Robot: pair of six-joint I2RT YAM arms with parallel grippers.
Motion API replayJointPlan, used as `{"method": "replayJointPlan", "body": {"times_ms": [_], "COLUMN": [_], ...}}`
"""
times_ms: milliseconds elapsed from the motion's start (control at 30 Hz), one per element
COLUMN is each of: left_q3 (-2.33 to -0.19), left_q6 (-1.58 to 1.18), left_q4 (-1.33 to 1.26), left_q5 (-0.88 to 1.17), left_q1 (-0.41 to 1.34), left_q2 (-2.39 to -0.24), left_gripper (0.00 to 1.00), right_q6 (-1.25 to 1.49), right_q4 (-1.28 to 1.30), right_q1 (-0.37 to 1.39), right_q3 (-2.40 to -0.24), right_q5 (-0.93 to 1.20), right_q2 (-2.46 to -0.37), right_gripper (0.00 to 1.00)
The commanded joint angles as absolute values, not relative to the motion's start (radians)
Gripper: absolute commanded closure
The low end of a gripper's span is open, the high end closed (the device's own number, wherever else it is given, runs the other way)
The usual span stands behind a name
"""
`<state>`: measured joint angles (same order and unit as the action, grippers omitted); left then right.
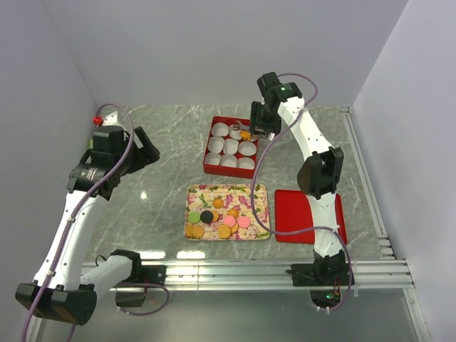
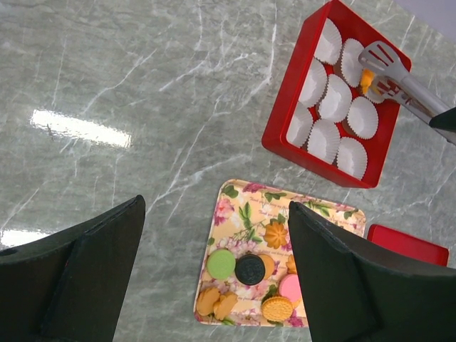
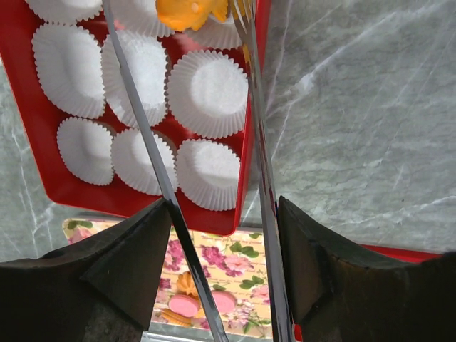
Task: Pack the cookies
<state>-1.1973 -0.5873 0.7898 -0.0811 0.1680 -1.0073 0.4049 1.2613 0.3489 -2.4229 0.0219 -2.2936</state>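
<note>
Several cookies (image 1: 217, 221) in orange, golden-brown, pink, green and black lie on a floral tray (image 1: 246, 192); the left wrist view shows them too (image 2: 249, 269). My right gripper (image 1: 262, 121) holds metal tongs (image 3: 142, 121), which pinch an orange cookie (image 3: 187, 11) over a far-right paper cup of the red box (image 1: 209, 167). The tongs (image 2: 399, 78) and that cookie (image 2: 366, 80) also show in the left wrist view. The box's other white cups look empty. My left gripper (image 1: 146, 149) is open and empty, above the table left of the box.
A flat red lid (image 1: 308, 216) lies right of the floral tray, near my right arm's base. The red box stands just behind the tray. White walls enclose the marble table; a metal rail runs along the near and right edges.
</note>
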Motion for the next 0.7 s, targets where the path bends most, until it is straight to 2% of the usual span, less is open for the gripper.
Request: {"method": "replayJointPlan", "body": {"times_ms": [0,467,667], "left_q3": [-1.221,-1.23,-1.235], "left_q6": [-0.569,-0.581,-0.598], "left_q4": [0.759,0.77,0.764], "left_q5": [-0.095,-0.083,-0.063], "left_q1": [0.184,0.202,0.207], "left_q2": [-1.012,-0.999,-1.011], "left_gripper": [0.12,0.12,0.13], "right_q6": [0.419,0.399,0.39], "right_q4": [1.236,1.261,1.29], "right_q1": [0.337,0.368,0.497], "right_q3": [-2.47,-2.35,-2.192], "right_q5": [0.002,0.002,-0.064], "right_q2": [-2.253,-2.011,-1.867], "right_gripper": [0.32,0.33,0.34]}}
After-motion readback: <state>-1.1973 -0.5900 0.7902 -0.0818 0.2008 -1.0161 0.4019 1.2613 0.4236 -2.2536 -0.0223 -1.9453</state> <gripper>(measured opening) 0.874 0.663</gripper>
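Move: The right hand, holding the already opened tongs, has the orange cookie about 8 cm ahead, 5 cm left and 14 cm below, between the tong tips in the box's far right paper cup. The empty cup next nearer is only 2 cm ahead and 4 cm left; the flowered tray's middle is roughly 22 cm back and 11 cm left. From the idle left hand the cookie lies some 24 cm ahead, 35 cm right and well below. After a brief hold over the box, the right hand lifts the open tongs straight up off the orange cookie, then gathers speed and draws back towards the robot while still rising, about 10 cm up and 6 cm back in all. The fingers keep their part-open hold on the tongs without squeezing, and the wrist tips about 10 degrees so that the fingers swing slightly outward and up, clear of the box. ##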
